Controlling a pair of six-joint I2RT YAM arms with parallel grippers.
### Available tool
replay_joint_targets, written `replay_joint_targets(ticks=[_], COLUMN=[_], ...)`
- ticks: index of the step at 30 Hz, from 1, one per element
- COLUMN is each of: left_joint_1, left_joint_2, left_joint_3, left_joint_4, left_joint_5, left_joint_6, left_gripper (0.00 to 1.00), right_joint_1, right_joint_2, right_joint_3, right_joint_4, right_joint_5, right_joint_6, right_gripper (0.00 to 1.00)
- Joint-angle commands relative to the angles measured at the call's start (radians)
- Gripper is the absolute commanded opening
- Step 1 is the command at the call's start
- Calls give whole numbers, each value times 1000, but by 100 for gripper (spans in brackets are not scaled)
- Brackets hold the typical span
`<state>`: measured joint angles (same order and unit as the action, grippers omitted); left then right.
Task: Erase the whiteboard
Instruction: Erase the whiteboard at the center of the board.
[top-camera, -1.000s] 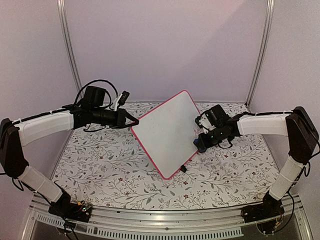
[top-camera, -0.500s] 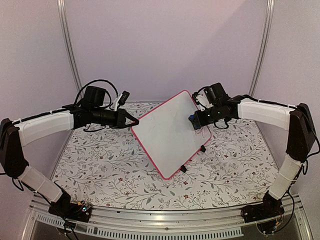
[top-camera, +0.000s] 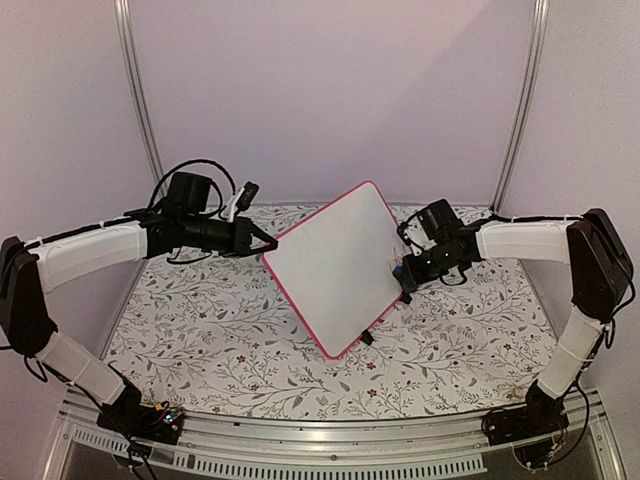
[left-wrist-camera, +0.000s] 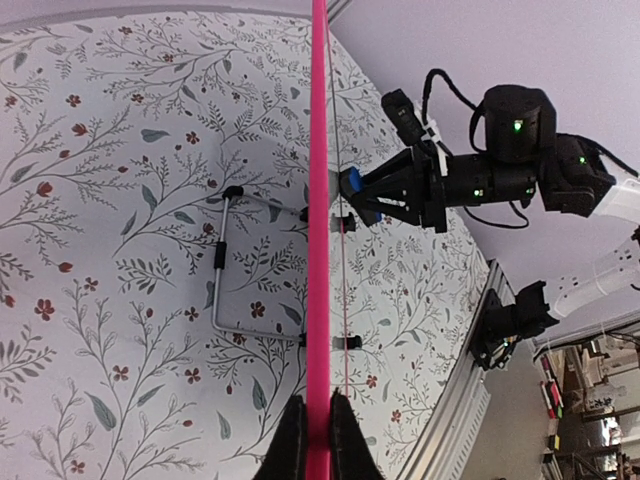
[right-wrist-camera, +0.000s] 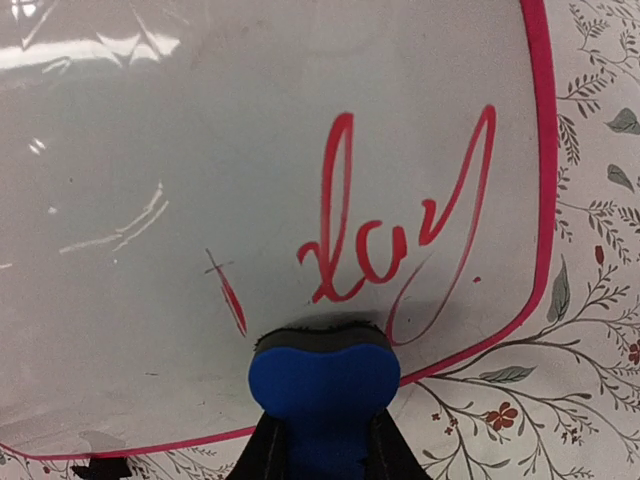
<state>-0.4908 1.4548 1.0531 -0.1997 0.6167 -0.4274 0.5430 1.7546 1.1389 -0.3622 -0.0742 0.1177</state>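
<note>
The whiteboard (top-camera: 335, 265), white with a pink-red frame, stands tilted above the floral table. My left gripper (top-camera: 268, 243) is shut on its left frame edge; in the left wrist view the frame (left-wrist-camera: 319, 200) runs edge-on between the jaws of the left gripper (left-wrist-camera: 318, 442). My right gripper (top-camera: 405, 270) is shut on a blue eraser (right-wrist-camera: 323, 385), and the eraser's dark felt face presses on the board (right-wrist-camera: 200, 150) near its lower right corner. Red handwriting (right-wrist-camera: 400, 240) lies just above the eraser. The eraser (left-wrist-camera: 350, 185) also shows against the board from the side.
A bent wire stand (left-wrist-camera: 220, 270) hangs off the board's back, over the floral tablecloth (top-camera: 200, 320). Two black clip feet (top-camera: 367, 338) sit on the board's lower right edge. Walls and metal posts (top-camera: 520, 110) close in the back and sides.
The right gripper, with the eraser, swept up the board's right edge and has come back down to the lower right. The left gripper and the board have stayed still.
</note>
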Motion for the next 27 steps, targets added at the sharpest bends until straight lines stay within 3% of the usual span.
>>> replay_joint_targets(ticks=[1, 6, 13, 27], left_joint_1=[-17, -17, -17, -17], left_joint_2=[-28, -24, -21, -25], left_joint_3=[-4, -4, -4, -3], left_joint_4=[23, 22, 23, 18], left_joint_5=[45, 45, 38, 35], left_joint_6=[52, 51, 53, 55], left_gripper=[0, 0, 0, 0], right_joint_1=[2, 1, 2, 2], right_joint_2=[-5, -40, -91, -61], right_joint_3=[-81, -93, 35, 167], right_joint_4=[-12, -11, -58, -63], right_joint_5=[-46, -49, -15, -28], right_joint_6=[21, 23, 11, 2], right_gripper=[0, 0, 0, 0])
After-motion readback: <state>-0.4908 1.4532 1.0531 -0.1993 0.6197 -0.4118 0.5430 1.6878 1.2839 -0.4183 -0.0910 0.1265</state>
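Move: From the right hand, which has the blue eraser against the lower right part of the whiteboard, the leftover red letters lie about 5 cm ahead, neither left nor right, at about the same height. The board's lower right corner is roughly 5 cm ahead, 3 cm right and 2 cm lower; its middle some 3 cm ahead, 10 cm left and 6 cm up. From the left hand the letters are about 8 cm ahead, 24 cm right and 13 cm below. Finishing a downward wipe, the right hand carries the eraser another 3 cm down and back along the board's slope, pauses briefly, then turns back: it draws the eraser off the surface and climbs about 9 cm, with some 4 cm forward and a little left, up past the letters. The wrist tips the fingers up about 10 degrees as it rises; the left hand keeps pinching the board's edge. ##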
